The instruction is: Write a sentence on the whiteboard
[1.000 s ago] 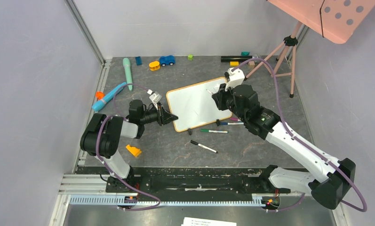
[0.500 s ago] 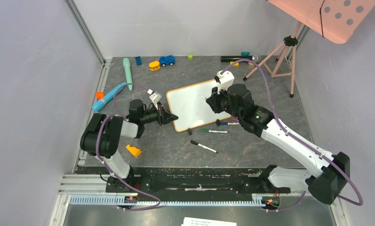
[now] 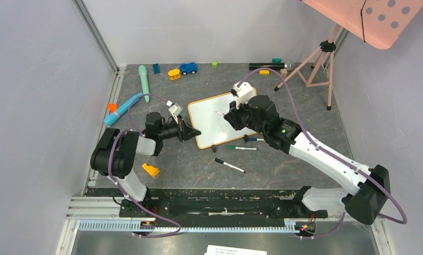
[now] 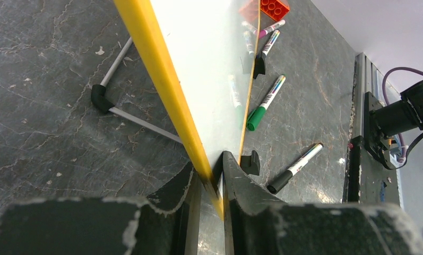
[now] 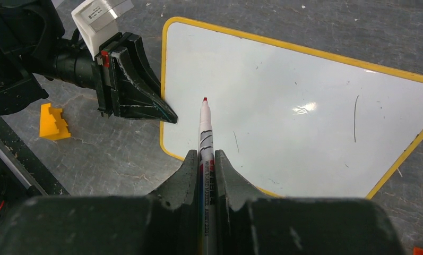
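Note:
The whiteboard (image 3: pixel 212 125), white with a yellow-wood frame, lies tilted on the dark table. My left gripper (image 3: pixel 194 133) is shut on its near-left edge; the left wrist view has the frame (image 4: pixel 156 79) pinched between the jaws of the left gripper (image 4: pixel 215 171). My right gripper (image 5: pixel 206 155) is shut on a red-tipped marker (image 5: pixel 205 130), which points at the left part of the whiteboard (image 5: pixel 304 101). From above, the right gripper (image 3: pixel 229 113) hangs over the board's middle. I cannot tell whether the tip touches. The sentence is not in view; only faint thin strokes show on the board.
A green marker (image 3: pixel 241 147), a black marker (image 3: pixel 230 166) and a blue one (image 3: pixel 259 139) lie in front of the board. An orange block (image 3: pixel 150 170) sits near the left arm. Small toys line the back. A pink dotted panel on a tripod (image 3: pixel 326 50) stands at back right.
My right arm has carried the marker leftward from the board's right edge to over its middle. The left gripper has kept its hold and place.

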Available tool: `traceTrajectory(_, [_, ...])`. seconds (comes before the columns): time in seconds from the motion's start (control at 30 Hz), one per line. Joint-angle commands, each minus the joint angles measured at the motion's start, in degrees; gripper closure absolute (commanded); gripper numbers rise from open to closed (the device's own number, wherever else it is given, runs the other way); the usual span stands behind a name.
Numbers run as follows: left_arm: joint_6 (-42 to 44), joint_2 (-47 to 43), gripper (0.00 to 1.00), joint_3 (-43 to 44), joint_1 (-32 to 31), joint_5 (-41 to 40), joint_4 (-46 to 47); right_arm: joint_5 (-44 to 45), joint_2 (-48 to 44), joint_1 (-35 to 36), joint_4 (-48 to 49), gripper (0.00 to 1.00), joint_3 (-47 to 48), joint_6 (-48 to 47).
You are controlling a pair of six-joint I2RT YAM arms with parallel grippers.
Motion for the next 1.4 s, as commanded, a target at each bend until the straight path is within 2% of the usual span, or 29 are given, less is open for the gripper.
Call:
traceTrajectory(0.0, [2.7, 0.1, 0.9, 1.0, 0.4, -4.0, -0.4, -0.2, 0.7, 0.7, 4.9, 1.0, 1.6, -1.0])
traceTrajectory(0.43, [2.7, 0.3, 0.9, 1.4, 0.4, -3.8, -0.8, -0.2, 3.1, 1.6, 6.6, 1.0, 2.3, -0.1])
traceTrajectory(0.63, [2.7, 0.5, 0.9, 1.7, 0.4, -3.7, -1.3, -2.9, 3.5, 1.7, 9.3, 1.0, 1.3, 0.1])
traceTrajectory(1.37, [2.9, 0.6, 0.9, 1.6, 0.4, -3.5, -1.3, 0.2, 12.5, 4.5, 2.7, 1.0, 10.8, -5.4])
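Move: My right hand, gripping the red marker, is high over the whiteboard; the board's middle is about 7 cm ahead, 2 cm to the left and some 15 cm below. The green marker lies roughly 2 cm back, 5 cm right and 24 cm down, and the black marker about 9 cm back, 1 cm right at the same depth. From my left hand, on the board's left edge, its middle is some 5 cm ahead, 10 cm right and 2 cm up. With small writing-like waves, I carry the red marker about 5 cm left across the whiteboard towards its left edge, dipping roughly 1 cm, coming back up, then dipping about 2 cm and rising a little again while easing slightly forward. My right fingers keep their hold on the marker, its tip towards the board, though contact can't be made out; my left hand stays still, keeping its pinch on the board's left edge. ##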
